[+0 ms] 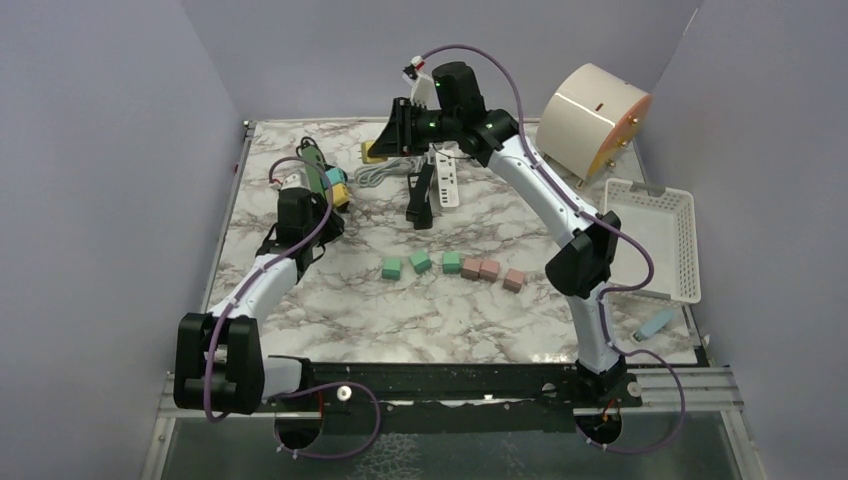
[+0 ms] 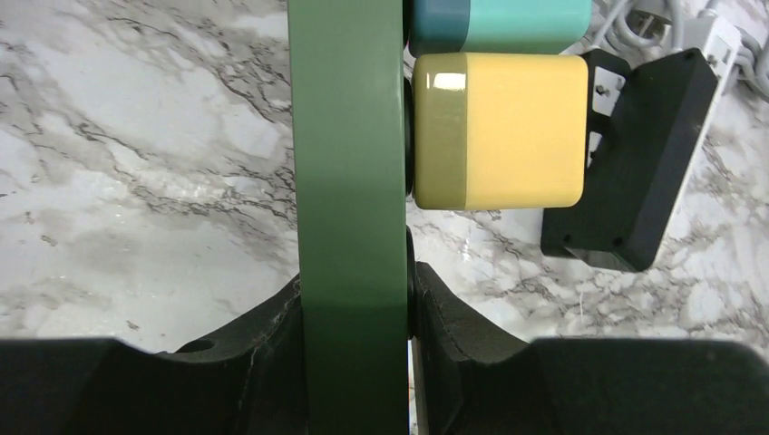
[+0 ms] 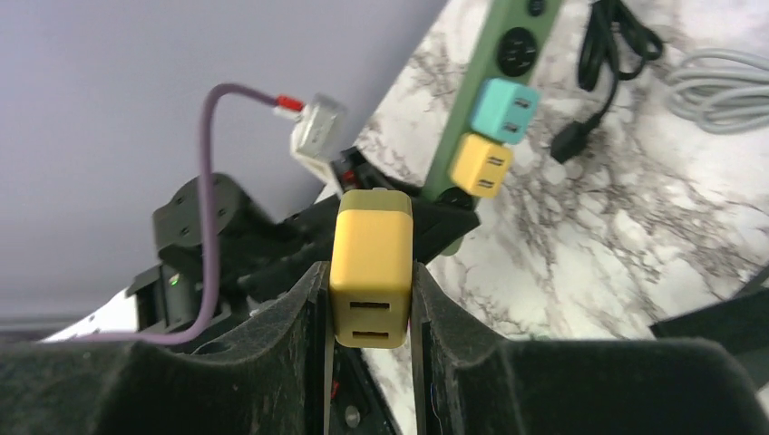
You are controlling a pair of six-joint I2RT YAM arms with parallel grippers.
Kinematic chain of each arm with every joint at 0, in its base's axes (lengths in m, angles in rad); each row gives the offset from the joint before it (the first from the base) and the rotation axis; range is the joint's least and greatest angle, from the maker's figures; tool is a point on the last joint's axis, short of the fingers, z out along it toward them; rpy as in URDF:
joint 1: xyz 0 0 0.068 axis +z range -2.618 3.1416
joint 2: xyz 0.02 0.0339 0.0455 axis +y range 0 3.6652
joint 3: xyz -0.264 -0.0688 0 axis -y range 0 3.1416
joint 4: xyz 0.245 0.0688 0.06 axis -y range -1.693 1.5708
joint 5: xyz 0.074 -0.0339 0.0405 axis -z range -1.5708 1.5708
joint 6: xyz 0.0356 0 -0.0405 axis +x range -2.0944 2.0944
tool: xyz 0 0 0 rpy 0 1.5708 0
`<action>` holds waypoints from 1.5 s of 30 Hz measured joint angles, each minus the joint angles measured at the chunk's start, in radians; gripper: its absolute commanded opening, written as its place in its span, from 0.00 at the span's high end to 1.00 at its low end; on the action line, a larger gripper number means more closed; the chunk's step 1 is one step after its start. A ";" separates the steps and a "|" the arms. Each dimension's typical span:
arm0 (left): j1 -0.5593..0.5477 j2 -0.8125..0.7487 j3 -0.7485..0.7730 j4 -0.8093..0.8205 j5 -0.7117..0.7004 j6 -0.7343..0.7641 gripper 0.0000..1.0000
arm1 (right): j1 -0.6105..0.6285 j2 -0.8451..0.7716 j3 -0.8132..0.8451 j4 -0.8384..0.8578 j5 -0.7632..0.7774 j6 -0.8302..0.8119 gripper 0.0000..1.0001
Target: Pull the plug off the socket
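The socket is a long green power strip [image 1: 313, 167] held up over the back left of the table. My left gripper [image 1: 318, 197] is shut on its near end; in the left wrist view the strip [image 2: 349, 136] fills the gap between the jaws of the left gripper [image 2: 355, 304]. A teal plug [image 2: 499, 23] and a yellow plug [image 2: 499, 131] sit in the strip. My right gripper [image 3: 370, 281] is shut on another yellow plug [image 3: 372, 245], held in the air clear of the strip [image 3: 494, 86]. In the top view this plug [image 1: 372, 151] hangs at the tip of the right gripper [image 1: 386, 146].
A white power strip [image 1: 447, 180] with a black adapter [image 1: 421, 200] and a grey cable [image 1: 385, 170] lies at back centre. Green cubes [image 1: 420, 262] and pink cubes [image 1: 489, 270] form a row mid-table. A white basket [image 1: 660, 235] and a round beige box [image 1: 592, 115] stand on the right.
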 measured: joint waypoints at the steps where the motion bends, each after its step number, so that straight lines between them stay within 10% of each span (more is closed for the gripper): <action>1: 0.001 0.005 0.003 0.000 -0.017 -0.001 1.00 | 0.000 -0.005 -0.006 0.010 -0.030 0.000 0.99; 24: 0.189 0.040 0.101 0.006 0.118 0.068 1.00 | 0.217 0.316 -0.021 -0.253 -0.212 -0.590 0.94; 45: 0.193 0.040 0.090 0.024 0.179 0.068 1.00 | 0.222 0.394 0.013 -0.238 -0.138 -0.582 0.45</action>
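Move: The right hand holds the pulled yellow plug high up. The bare spot for it, at the left end of the plug row, is about 13 cm back, 7 cm left and 26 cm below. The nearest green plug lies some 11 cm back with no sideways offset, the next green one 10 cm back and 6 cm right, and the standing black strip about 4 cm ahead and 6 cm right. From the left hand, which grips the green strip, the spot is roughly 9 cm back, 5 cm right and 8 cm below. Still pinching the yellow plug, the right hand lowers it about 25 cm while drawing back 12 cm and slightly left, to just left of the green plugs. The wrist swings some 40 degrees counter-clockwise and tips the fingers farther down, then they open and let go. The left hand keeps its grip and shifts the green strip a few centimetres left, up and forward, out of the way. ##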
